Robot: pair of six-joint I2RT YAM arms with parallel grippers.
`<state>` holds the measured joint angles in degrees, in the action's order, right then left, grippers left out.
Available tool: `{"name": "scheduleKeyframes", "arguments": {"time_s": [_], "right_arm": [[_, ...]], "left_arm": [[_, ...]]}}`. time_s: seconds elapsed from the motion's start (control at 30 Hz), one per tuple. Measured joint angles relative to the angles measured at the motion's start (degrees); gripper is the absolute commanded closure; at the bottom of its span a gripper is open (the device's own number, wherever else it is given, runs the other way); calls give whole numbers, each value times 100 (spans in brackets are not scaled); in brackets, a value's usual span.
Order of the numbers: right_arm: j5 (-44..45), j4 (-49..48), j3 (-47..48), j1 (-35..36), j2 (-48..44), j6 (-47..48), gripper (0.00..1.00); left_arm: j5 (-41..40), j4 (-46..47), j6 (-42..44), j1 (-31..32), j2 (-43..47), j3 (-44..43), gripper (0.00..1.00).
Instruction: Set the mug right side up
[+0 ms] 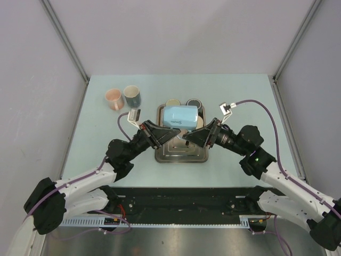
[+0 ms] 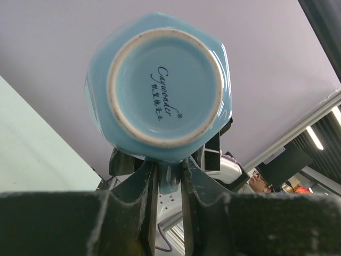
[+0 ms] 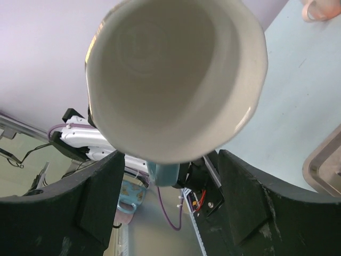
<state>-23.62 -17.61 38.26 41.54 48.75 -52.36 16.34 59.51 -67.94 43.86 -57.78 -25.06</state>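
Observation:
A light blue mug (image 1: 180, 116) hangs on its side in the air above the metal tray (image 1: 181, 155). The left wrist view faces its round base (image 2: 165, 80) with printed lettering. My left gripper (image 2: 169, 172) is shut on the mug's handle (image 2: 169, 180), which is pinched between the two fingers. The right wrist view looks into the mug's white inside (image 3: 176, 80), with the blue handle (image 3: 165, 173) below it. My right gripper (image 3: 171, 162) is open, a finger (image 3: 101, 192) on either side of the mug's handle.
A pink cup (image 1: 113, 98) and a dark grey-green cup (image 1: 131, 96) stand at the table's back left. Two more cups (image 1: 173, 102) (image 1: 194, 103) sit in the back of the tray. Grey walls enclose the table on three sides.

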Motion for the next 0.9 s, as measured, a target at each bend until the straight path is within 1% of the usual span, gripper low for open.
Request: {"name": "scheduleKeyframes", "arguments": {"time_s": [0.17,0.4,0.67,0.8,0.87,0.9], "right_arm": [[-136,-197,2,-70,42,-57,31],[-299,-293,7,-70,214,-138,43],[-376,-330,9,-63,284,-177,46],[-376,-415,9,-57,308,-225,57],[-387,-461,11,-55,310,-289,59],[-387,-490,13,-52,313,-317,63]], "left_arm": [[2,0,2,105,-35,0,100],[-22,37,4,170,-76,0,100],[-79,103,46,245,-116,0,100],[-120,149,61,275,-116,0,100],[-144,155,96,280,-116,0,100],[-151,164,101,284,-116,0,100]]}}
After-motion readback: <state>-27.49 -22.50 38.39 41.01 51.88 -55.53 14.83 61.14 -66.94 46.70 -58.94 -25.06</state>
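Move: Pinched in the left fingers, the light-blue mug's handle is some 3 cm left of the right hand and 1 cm ahead of and above it. The mug lies sideways, its body 4 cm ahead, 4 cm left and 4 cm above the right hand. Below that hand by 25 cm or so, the cream mug stands roughly 9 cm ahead and 4 cm right. From the left hand, the handle's middle is about 2 cm to the right, at the same height. Closing its open fingers from about three-quarters to under half their range, the right hand edges roughly 1 cm left so the fingers come in around the free part of the blue mug's handle. The left hand keeps its pinch on the handle and carries the mug about 1 cm back and 1 cm right towards the right hand. Touch by the right fingers can't be made out. ##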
